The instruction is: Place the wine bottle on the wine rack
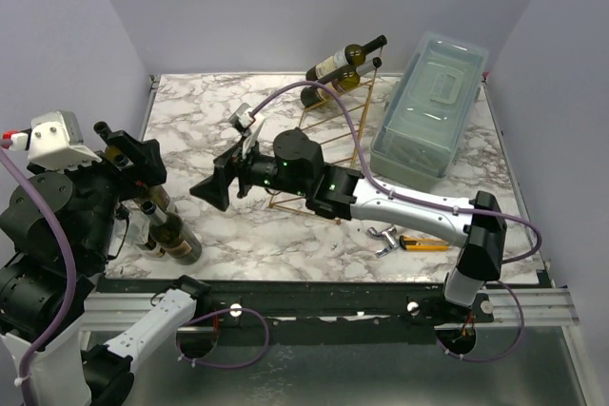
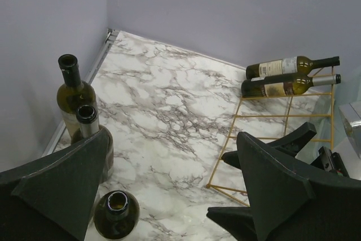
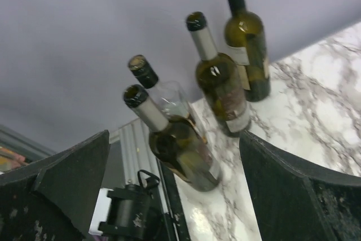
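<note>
Several dark green wine bottles stand upright at the table's left edge; they also show in the left wrist view and the right wrist view. My left gripper hovers open above them, its jaws wide with nothing between. My right gripper reaches leftward across the table toward the bottles, open and empty. The gold wire wine rack stands at the back centre, with two bottles lying on its top rungs.
A pale blue-grey plastic box sits at the back right. A yellow utility knife and a small metal tool lie near the front right. Grey walls close in on three sides.
</note>
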`<state>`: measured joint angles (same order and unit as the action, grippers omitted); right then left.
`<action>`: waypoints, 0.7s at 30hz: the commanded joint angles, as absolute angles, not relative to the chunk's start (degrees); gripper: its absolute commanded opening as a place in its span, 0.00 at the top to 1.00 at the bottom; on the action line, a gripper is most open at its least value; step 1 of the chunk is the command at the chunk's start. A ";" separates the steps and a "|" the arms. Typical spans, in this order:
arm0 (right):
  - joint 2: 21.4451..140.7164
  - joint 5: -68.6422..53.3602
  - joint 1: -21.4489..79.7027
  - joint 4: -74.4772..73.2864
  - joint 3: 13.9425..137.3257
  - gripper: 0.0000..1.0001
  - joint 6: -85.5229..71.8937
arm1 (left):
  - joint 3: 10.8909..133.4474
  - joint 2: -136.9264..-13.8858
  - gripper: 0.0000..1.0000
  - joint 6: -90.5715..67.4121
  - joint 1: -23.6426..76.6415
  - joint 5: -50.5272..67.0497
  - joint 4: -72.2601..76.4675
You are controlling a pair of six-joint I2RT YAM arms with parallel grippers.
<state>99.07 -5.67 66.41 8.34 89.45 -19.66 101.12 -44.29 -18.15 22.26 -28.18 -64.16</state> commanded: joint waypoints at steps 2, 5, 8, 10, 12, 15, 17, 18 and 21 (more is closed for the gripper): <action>103.93 -6.17 69.77 8.56 96.14 0.00 -16.17 | 103.61 -43.67 0.03 -16.29 22.63 -30.51 -66.42; 106.80 -4.81 71.46 6.66 99.67 0.00 -14.38 | 104.19 -43.70 0.03 -15.54 22.61 -31.41 -66.62; 109.94 -3.65 73.20 5.26 103.51 0.00 -13.04 | 104.64 -43.86 0.03 -14.97 22.68 -31.81 -66.63; 112.22 -2.46 74.04 4.18 106.26 0.00 -12.71 | 104.98 -44.03 0.03 -14.73 22.66 -32.04 -66.62; 114.73 -0.85 74.58 2.39 109.68 0.00 -13.12 | 105.29 -43.99 0.03 -14.27 22.68 -32.32 -66.62; 117.64 -0.33 75.31 0.79 113.41 0.02 -13.28 | 105.86 -43.90 0.03 -13.76 22.74 -33.12 -66.62; 118.44 -0.35 75.80 1.29 113.64 0.03 -12.84 | 106.16 -43.69 0.03 -13.46 22.77 -33.69 -66.58; 118.76 1.32 76.11 1.49 113.68 0.03 -12.54 | 106.30 -43.55 0.03 -13.28 22.85 -34.04 -66.53; 120.22 2.30 77.02 0.82 114.65 0.04 -11.35 | 106.27 -43.30 0.03 -12.93 23.28 -34.87 -66.58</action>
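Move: The near wine bottle, silver-necked and upright, stands about 16 cm to the right hand's left and 5 cm back, its middle some 18 cm lower. The clear bottle is about 8 cm left of it and level; another silver-necked bottle is 10 cm farther out and 5 cm left of it. From the left hand the near wine bottle lies roughly 4 cm left, straight ahead 0, and 30 cm below. The open right hand goes about 10 cm left, 5 back towards the near wine bottle; the left edges aside. ##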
